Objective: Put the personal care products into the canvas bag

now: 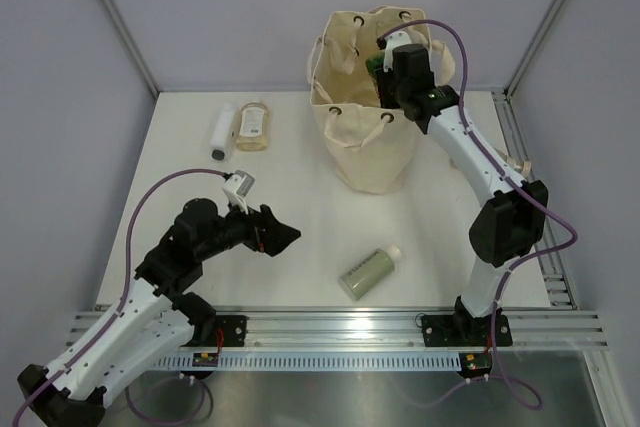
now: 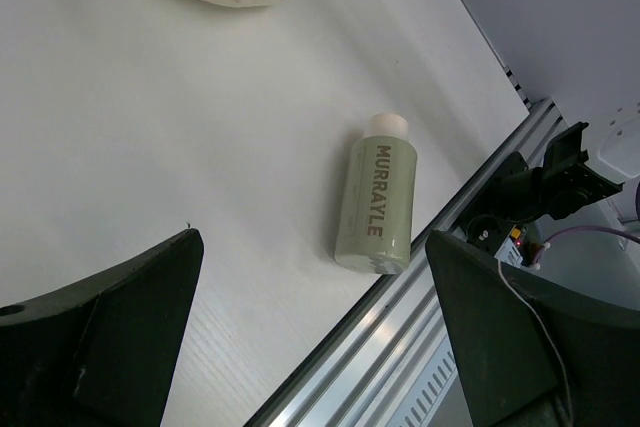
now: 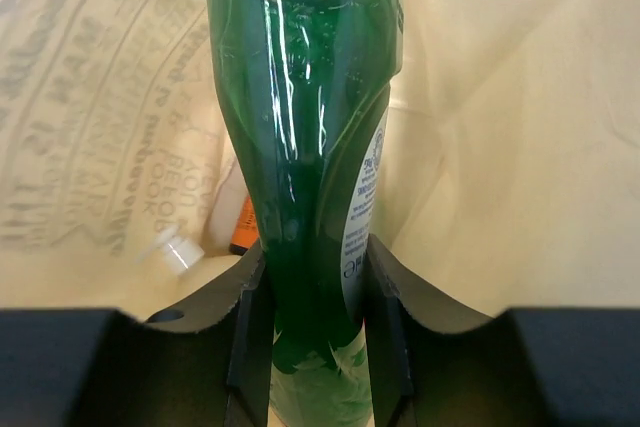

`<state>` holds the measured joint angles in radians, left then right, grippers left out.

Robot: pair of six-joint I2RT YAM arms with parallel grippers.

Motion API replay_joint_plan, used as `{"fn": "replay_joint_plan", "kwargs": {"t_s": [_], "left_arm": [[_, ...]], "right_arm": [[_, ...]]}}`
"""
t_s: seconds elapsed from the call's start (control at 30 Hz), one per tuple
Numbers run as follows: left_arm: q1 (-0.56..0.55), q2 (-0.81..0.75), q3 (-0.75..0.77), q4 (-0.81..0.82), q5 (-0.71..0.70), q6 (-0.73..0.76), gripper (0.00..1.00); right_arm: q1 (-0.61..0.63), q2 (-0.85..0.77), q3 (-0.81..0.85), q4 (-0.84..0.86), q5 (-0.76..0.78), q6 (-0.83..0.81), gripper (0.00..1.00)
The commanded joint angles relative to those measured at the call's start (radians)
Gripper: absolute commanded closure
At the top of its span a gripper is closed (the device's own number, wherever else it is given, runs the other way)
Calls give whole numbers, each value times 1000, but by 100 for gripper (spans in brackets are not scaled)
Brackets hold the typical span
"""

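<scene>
The cream canvas bag [image 1: 365,157] stands at the back of the table. My right gripper [image 1: 388,65] is over its mouth, shut on a dark green bottle [image 3: 305,137] that points down into the bag [image 3: 500,147]. Inside the bag lie an orange product [image 3: 243,229] and a white cap [image 3: 170,247]. A sage green bottle [image 1: 368,273] lies on its side near the front edge. My left gripper [image 1: 285,239] hovers open to its left, holding nothing. In the left wrist view the sage bottle [image 2: 378,209] lies ahead of the wide-open gripper [image 2: 320,347].
A white tube [image 1: 221,132] and an amber-beige bottle [image 1: 253,125] lie side by side at the back left. The aluminium rail [image 1: 330,325] runs along the front edge, close to the sage bottle. Frame posts stand at the back corners.
</scene>
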<state>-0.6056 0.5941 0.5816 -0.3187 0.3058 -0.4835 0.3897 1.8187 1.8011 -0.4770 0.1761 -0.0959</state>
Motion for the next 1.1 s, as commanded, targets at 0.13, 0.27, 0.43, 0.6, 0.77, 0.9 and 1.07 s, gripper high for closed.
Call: {"fn": "replay_joint_plan", "kwargs": {"t_s": [0.13,0.27,0.43,0.6,0.77,0.9,1.07], "left_arm": [[-38,84,64,90,32,-32,1],[-150,189,104,81,-28,14,1],[-330,384,165,41,-151,86,1],[-448,527,207,43,-261,157,1],[-580,729,338,-11,-373,207,1],[-638,884,432,-33,-444,201,1],[-697,1079,592,-116,-491,168,1]], "right_arm": [[-5,68,179,-63,-52,-125,50],[-40,44,244,-223,-300,-169,26],[-87,-50,262,-301,-555,-214,0],[-147,-212,261,-354,-839,-209,0],[-213,-453,140,-391,-981,-225,0],[-323,-652,-124,-388,-1026,-251,0],[-475,-873,-488,-391,-1049,-272,1]]}}
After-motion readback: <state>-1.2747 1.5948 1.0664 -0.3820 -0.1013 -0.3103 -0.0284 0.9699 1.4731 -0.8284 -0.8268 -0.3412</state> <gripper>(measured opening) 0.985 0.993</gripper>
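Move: The sage Murrayle bottle on the table lies some 18 cm to the right of the empty left hand, about 4 cm nearer the base and 17 cm below; the canvas bag's middle is about 29 cm ahead and 21 cm right of that hand. The right hand, holding the green bottle inside the bag's mouth, has the bag's middle level with it, 5 cm left and 12 cm below; the Murrayle bottle lies 36 cm back, 7 cm left. The green bottle, already in the bag's mouth, is lowered about 2 cm and let go as the right fingers spread wide; that hand then pulls up out of the bag and back some 26 cm, turning counter-clockwise. Meanwhile the Murrayle bottle is approached by the open left hand, swinging right about 17 cm and sinking 12, slightly back, fingers tipping steeply down and turning clockwise. ##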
